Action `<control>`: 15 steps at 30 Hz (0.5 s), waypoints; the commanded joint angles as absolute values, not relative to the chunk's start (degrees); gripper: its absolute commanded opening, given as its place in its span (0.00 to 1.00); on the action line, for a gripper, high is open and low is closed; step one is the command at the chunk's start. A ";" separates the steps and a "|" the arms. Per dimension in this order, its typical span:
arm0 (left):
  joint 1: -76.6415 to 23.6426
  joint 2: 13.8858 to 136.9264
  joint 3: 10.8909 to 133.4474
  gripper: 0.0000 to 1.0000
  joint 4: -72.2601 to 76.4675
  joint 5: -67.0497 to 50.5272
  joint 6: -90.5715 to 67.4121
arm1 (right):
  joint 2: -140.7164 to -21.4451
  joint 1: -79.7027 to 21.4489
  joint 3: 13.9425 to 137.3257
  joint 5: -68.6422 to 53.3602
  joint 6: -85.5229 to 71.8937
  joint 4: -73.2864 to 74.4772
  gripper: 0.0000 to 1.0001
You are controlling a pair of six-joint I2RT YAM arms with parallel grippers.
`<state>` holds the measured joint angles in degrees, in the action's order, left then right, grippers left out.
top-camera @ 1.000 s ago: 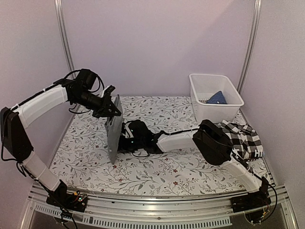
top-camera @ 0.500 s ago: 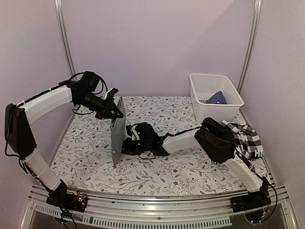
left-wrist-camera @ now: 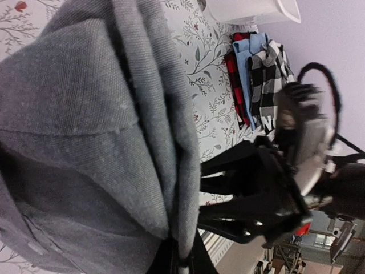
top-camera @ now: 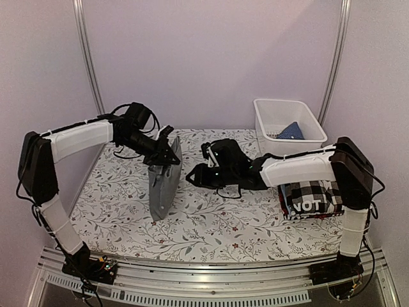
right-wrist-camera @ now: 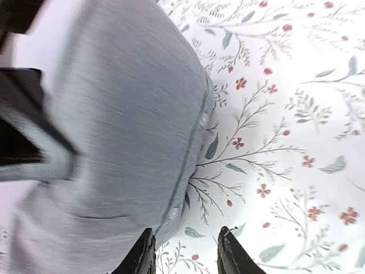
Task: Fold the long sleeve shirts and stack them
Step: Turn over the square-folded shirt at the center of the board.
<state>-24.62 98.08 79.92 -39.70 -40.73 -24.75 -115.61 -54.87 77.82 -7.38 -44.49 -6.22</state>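
A folded plain grey shirt (top-camera: 163,185) hangs upright, its lower edge on the flowered table, and my left gripper (top-camera: 171,160) is shut on its top edge. In the left wrist view the grey cloth (left-wrist-camera: 97,142) fills the left half of the frame, pinched between the fingertips of the left gripper (left-wrist-camera: 182,264). My right gripper (top-camera: 190,176) stands open just right of the shirt, holding nothing. The right wrist view shows the grey shirt (right-wrist-camera: 114,142) beyond the open right gripper (right-wrist-camera: 185,254). Stacked at the right are a checked shirt (top-camera: 316,190) and a dark "NOT" shirt (top-camera: 311,206).
A white basket (top-camera: 307,137) with a blue item (top-camera: 291,131) inside stands at the back right. In the left wrist view the stack (left-wrist-camera: 256,68) also shows red and pale blue layers. Metal frame posts rise at both back corners.
My right gripper has opened, let go of the grey shirt and drawn back to the right as its arm lifted off the stack. The left gripper has carried the shirt rightward.
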 commanded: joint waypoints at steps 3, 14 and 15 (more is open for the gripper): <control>-38.59 114.39 89.17 0.35 -29.36 -32.15 -33.97 | -99.01 -53.06 67.64 5.78 -42.08 5.29 0.42; -35.47 107.02 87.14 0.65 -30.99 -23.07 -34.53 | -99.10 -52.64 68.83 4.08 -39.77 12.03 0.57; -34.33 105.09 84.39 0.65 -30.55 -22.64 -34.50 | -100.70 -52.69 69.44 3.59 -39.69 12.10 0.57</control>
<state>-39.46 114.39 90.65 -31.81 -26.20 -34.13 -95.24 -52.80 68.34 4.29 -41.25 6.42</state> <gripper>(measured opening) 0.647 0.574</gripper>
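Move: The left hand grips the top edge of the shirt, stood on its left edge; the center spot where it gets laid is some 4 cm to its right, 3 cm back and 15 cm below. From the empty right hand, the shirt's middle is about 9 cm left, 1 cm back and 3 cm lower; the clothes stack lies roughly 41 cm right and level, 7 cm lower, and the white basket 38 cm right, 20 cm ahead and 3 cm lower. The left hand swings the shirt's top edge quickly over to the right and down, about 13 cm across and 8 cm down, its fingers opening wide on the way to let the cloth go, then eases back up and left a couple of centimetres. At the same time the right hand clears the side the shirt comes down on, drawing some 10 cm to the right and 6 cm up with its fingers opening wider, then hovers there. ##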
